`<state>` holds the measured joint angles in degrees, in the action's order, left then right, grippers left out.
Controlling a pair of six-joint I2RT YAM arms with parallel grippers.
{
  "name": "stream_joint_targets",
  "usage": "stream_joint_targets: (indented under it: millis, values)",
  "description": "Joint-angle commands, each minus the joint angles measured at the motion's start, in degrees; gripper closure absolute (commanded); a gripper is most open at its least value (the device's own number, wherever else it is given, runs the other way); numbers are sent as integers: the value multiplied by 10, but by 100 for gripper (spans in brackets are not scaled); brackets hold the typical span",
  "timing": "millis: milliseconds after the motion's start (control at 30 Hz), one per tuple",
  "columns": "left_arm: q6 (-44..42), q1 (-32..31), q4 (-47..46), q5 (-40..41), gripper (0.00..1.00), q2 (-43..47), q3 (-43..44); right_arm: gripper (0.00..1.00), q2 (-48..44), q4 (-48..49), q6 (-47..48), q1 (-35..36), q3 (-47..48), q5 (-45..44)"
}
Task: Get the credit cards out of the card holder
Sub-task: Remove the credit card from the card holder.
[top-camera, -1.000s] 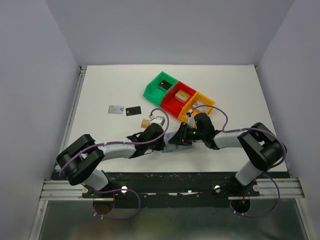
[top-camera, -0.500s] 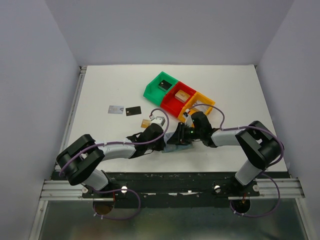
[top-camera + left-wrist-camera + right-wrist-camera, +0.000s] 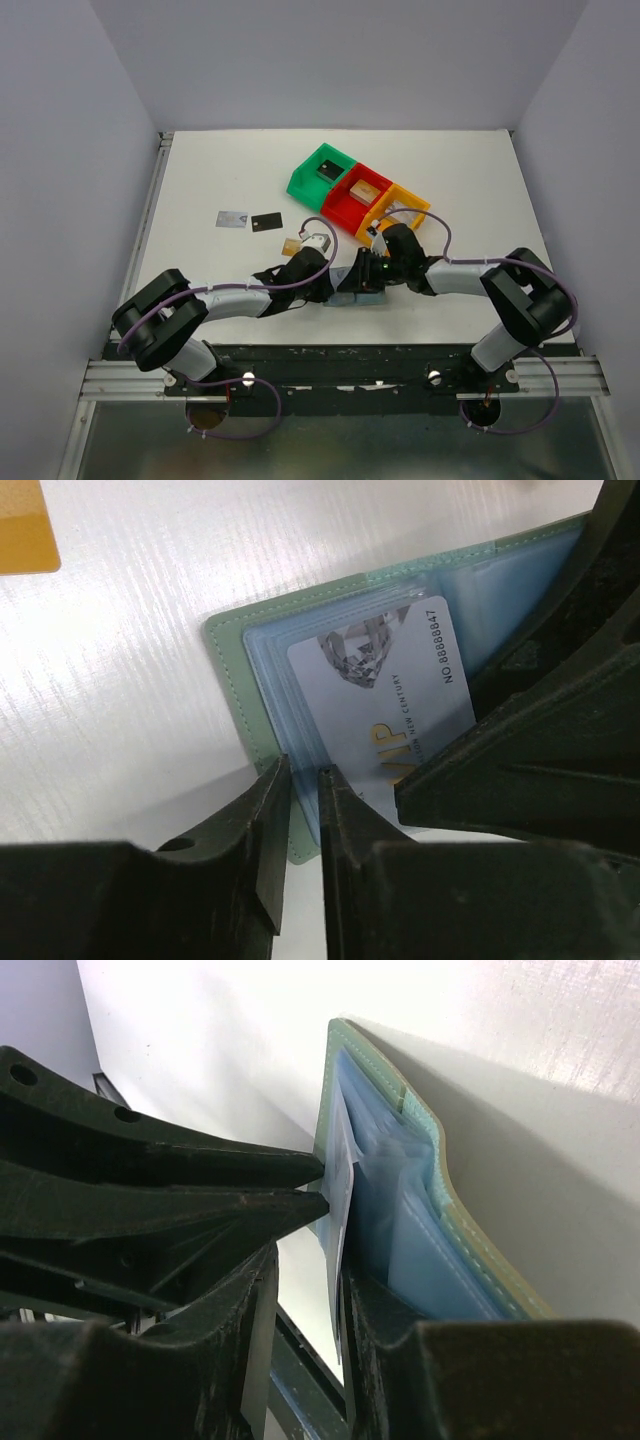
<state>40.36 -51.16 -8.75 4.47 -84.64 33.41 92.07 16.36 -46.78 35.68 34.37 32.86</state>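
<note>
The card holder (image 3: 366, 296) sits between both grippers at the table's near middle. Its grey-green cover (image 3: 225, 670) carries blue sleeves with a pale VIP credit card (image 3: 390, 700) in the front one. My left gripper (image 3: 303, 770) (image 3: 338, 283) straddles the holder's lower corner with a narrow gap, and I cannot see whether it presses. My right gripper (image 3: 310, 1262) (image 3: 362, 275) is open, one finger tucked behind the front sleeve and card (image 3: 340, 1220). A silver-grey card (image 3: 232, 219), a black card (image 3: 267, 222) and a tan-gold card (image 3: 291, 245) lie on the table to the left.
Green (image 3: 322, 172), red (image 3: 357, 195) and orange (image 3: 400, 207) bins stand in a diagonal row behind the right gripper, each with a small object inside. The table's near edge and the arm bases are just below the holder.
The holder has kept about the same size and shape under the right gripper. The right forearm has shifted slightly. The loose cards have not moved.
</note>
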Motion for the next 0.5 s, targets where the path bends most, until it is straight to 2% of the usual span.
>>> stream_joint_targets:
  millis: [0, 167, 367, 467]
  values:
    - [2, -7, 18, -4, 76, 0, -2, 64, -25, -22, 10, 8, 10, -2]
    - [8, -6, 20, 1, 88, -2, -4, 64, -36, -26, 10, 8, 8, -5]
    - [10, -6, 23, 5, 91, -3, -4, 65, -44, -36, 14, 7, 7, -10]
    - [10, -7, 24, 5, 96, -3, -4, 65, -48, -41, 16, 8, 5, -12]
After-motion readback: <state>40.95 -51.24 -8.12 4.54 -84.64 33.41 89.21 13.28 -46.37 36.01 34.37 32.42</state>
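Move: At the left end of the open holder, the left fingertips straddle its edge; the card on top has its middle about 4 cm to their right, 1 cm farther out and 1 cm up, and the holder's middle is some 7 cm right at about their forward reach. From the right hand, that card is about 3 cm to the left, 1 cm lower and level fore and aft. The loose gold card lies roughly 11 cm ahead and 9 cm left of the left hand. Rising about 1 cm while easing half a centimetre back, the right hand levers the card up with one finger wedged between the card and the holder's leaves, its part-open gap unchanged. The left hand stays put and closes its slightly open fingers almost shut on the leaf edge at the holder's left end, to hold the holder down. ##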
